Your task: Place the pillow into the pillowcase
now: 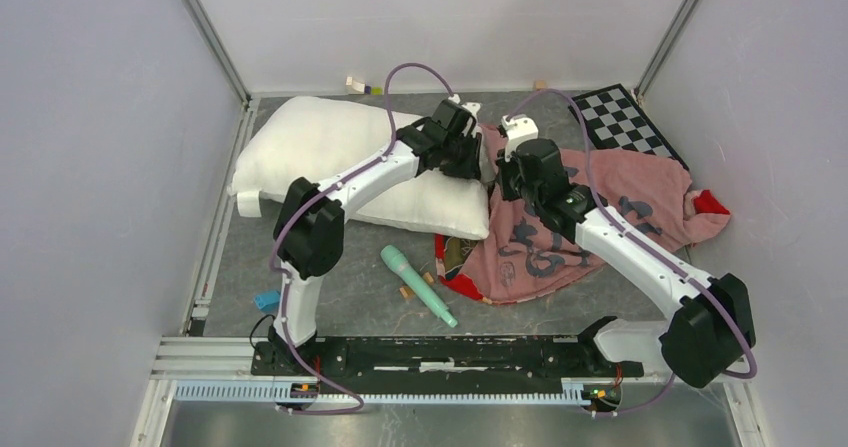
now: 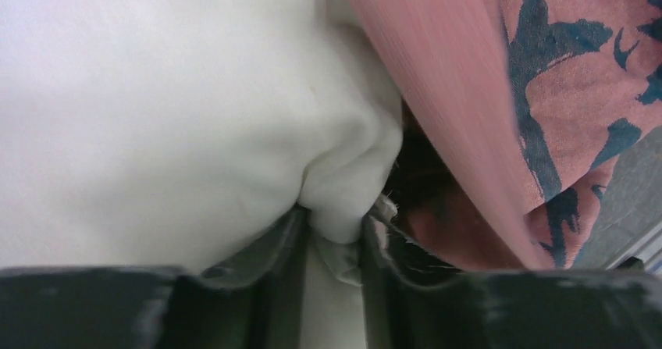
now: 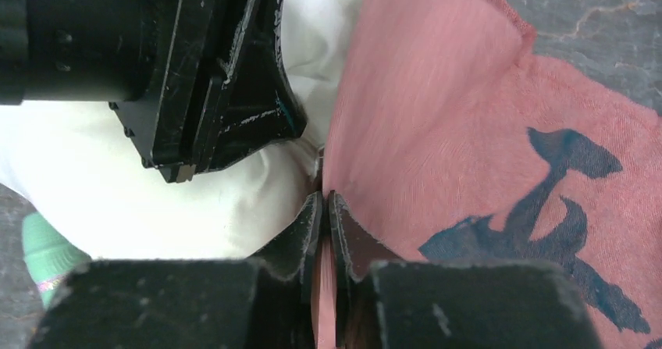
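The white pillow (image 1: 320,152) lies at the back left of the table, its right end meeting the pinkish-red pillowcase (image 1: 620,192) with dark brush marks. My left gripper (image 1: 478,162) sits at that right end. In the left wrist view a fold of the pillow (image 2: 156,91) is pinched in my left gripper (image 2: 334,212), right beside the pillowcase (image 2: 484,76) and its dark opening. My right gripper (image 1: 500,189) is next to it. The right wrist view shows my right gripper (image 3: 322,197) shut on the edge of the pillowcase (image 3: 468,130), with the pillow (image 3: 117,177) and my left gripper (image 3: 211,91) to its left.
A teal microphone-shaped toy (image 1: 418,285) lies in front of the pillow, with a small cork-like piece (image 1: 407,292) beside it. A black-and-white checkerboard (image 1: 625,117) rests at the back right. A small blue object (image 1: 267,299) sits near the left arm's base. Walls enclose three sides.
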### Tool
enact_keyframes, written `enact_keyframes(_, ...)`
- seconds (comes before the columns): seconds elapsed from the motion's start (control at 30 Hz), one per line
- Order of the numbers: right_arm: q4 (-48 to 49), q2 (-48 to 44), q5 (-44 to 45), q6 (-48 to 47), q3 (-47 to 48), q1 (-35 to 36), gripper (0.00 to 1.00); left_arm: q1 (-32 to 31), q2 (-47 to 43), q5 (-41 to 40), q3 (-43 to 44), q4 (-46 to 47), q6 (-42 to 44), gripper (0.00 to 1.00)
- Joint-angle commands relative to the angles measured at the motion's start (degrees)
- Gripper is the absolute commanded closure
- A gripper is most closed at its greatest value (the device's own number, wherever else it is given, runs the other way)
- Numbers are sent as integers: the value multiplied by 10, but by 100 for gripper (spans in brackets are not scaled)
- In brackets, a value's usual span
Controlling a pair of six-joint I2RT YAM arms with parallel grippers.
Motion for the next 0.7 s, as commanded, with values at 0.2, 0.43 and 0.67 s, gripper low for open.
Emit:
enact_keyframes(0.2, -93, -45, 63, 28, -7, 30, 46, 3, -152, 0, -65, 36, -42, 21)
enact_keyframes(0.43, -69, -101, 69, 80, -113, 85, 48, -9, -242, -52, -114, -34, -25, 3)
enact_keyframes(0.67, 7, -41, 32, 92, -158, 89, 46, -42, -221, -99, -144, -48, -16, 3)
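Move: At the left hand's fingertips, which are already parting, is the gathered right-hand end of the pillow, its middle some 3 cm back and 3 cm left; the pillow's near corner lies about 12 cm back, 1 cm right, 6 cm lower. The right hand still has the pillowcase's raised rim at its fingertips; the near stretch of rim lies roughly 10 cm back, 2 cm left and 12 cm below it, with the green microphone some 20 cm back and 17 cm left. Letting go of the pillow end, the left hand opens wide and lifts some 13 cm while drawing back and left over the pillow, tipping its fingers up slightly and starting to sink at the last. The right hand opens halfway, releases the raised rim and travels back, then mainly down, about 8 cm each way, towards the near stretch of the rim, fingers tipping some 10 degrees downward. ##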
